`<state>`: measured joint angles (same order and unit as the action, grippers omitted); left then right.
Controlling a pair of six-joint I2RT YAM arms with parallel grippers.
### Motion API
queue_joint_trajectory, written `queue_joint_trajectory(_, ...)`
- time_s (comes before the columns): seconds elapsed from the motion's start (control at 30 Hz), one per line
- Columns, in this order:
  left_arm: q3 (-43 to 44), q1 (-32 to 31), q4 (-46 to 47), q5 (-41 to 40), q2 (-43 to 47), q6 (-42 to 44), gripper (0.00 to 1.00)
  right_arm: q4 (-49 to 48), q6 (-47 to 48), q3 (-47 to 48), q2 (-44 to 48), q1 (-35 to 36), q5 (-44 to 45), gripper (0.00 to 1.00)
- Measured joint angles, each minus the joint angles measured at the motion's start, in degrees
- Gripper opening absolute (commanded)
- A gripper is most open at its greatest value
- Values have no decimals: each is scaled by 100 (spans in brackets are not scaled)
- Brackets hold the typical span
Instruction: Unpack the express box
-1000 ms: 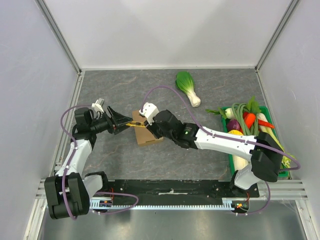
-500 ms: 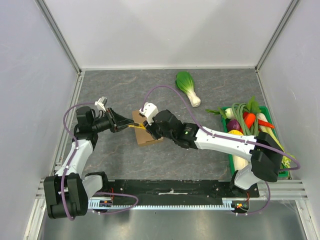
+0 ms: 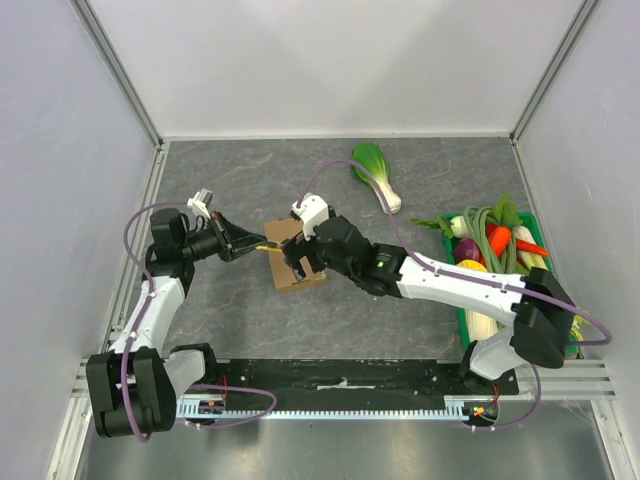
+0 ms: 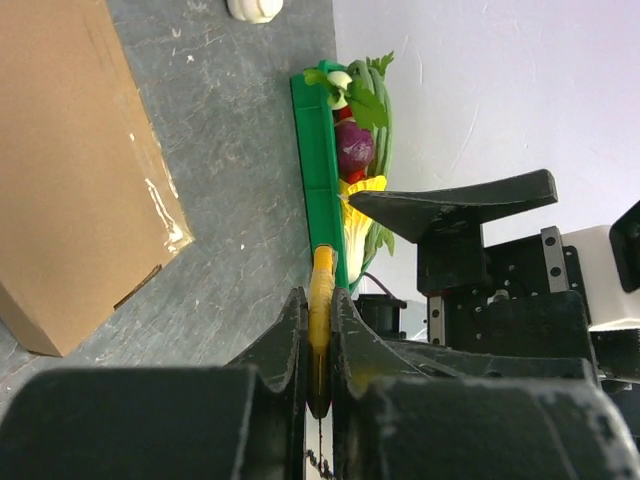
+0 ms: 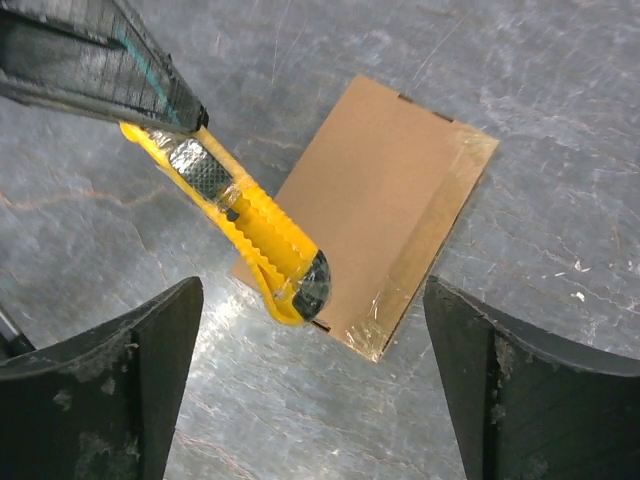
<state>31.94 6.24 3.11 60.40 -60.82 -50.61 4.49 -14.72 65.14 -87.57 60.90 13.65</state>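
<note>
The express box (image 3: 291, 279), flat brown cardboard sealed with clear tape, lies on the grey table left of centre. It also fills the top left of the left wrist view (image 4: 70, 170) and the middle of the right wrist view (image 5: 390, 210). My left gripper (image 3: 256, 243) is shut on one end of a yellow utility knife (image 3: 268, 247), pinched between its fingers (image 4: 322, 300). The knife's (image 5: 245, 215) free end hangs over the box's corner. My right gripper (image 5: 312, 340) hovers above the box (image 3: 300, 260), open wide and apart from the knife.
A green-and-white bok choy (image 3: 376, 173) lies at the back of the table. A green crate (image 3: 463, 322) full of vegetables stands at the right edge, also seen beyond the knife (image 4: 315, 150). White walls close in the table on three sides.
My left gripper has shut on the yellow knife. My right gripper has opened and let go of the knife over the box.
</note>
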Motion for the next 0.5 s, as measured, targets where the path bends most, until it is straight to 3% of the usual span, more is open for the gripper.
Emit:
queue_joint_trajectory(0.33,1062,0,-284,2,249,-48,2,-216,-1665,295,605,-337,66,98)
queue_joint_trajectory(0.5,1598,0,-28,20,304,-538,2,-1082,-2608,-46,953,-623,-385,98)
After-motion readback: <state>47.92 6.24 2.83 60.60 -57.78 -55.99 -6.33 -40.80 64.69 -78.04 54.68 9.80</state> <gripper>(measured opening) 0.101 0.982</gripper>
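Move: My left hand grips one end of the yellow knife, so its middle lies about 4 cm to the left and 2 cm ahead of my already opened right hand, at about its height. The taped box lies roughly 7 cm ahead, 6 cm right and 18 cm below my left hand; from my right hand it is about 9 cm straight ahead and 17 cm down. The leek stands some 25 cm ahead and 27 cm right of my left hand. I lift both hands together, about 12 cm up and away from the box. My left hand keeps its pinch on the knife and tips its fingers up a little; my right hand stays open around the knife's free end, rising with it and rolling some 35 degrees so that its left side comes up. ##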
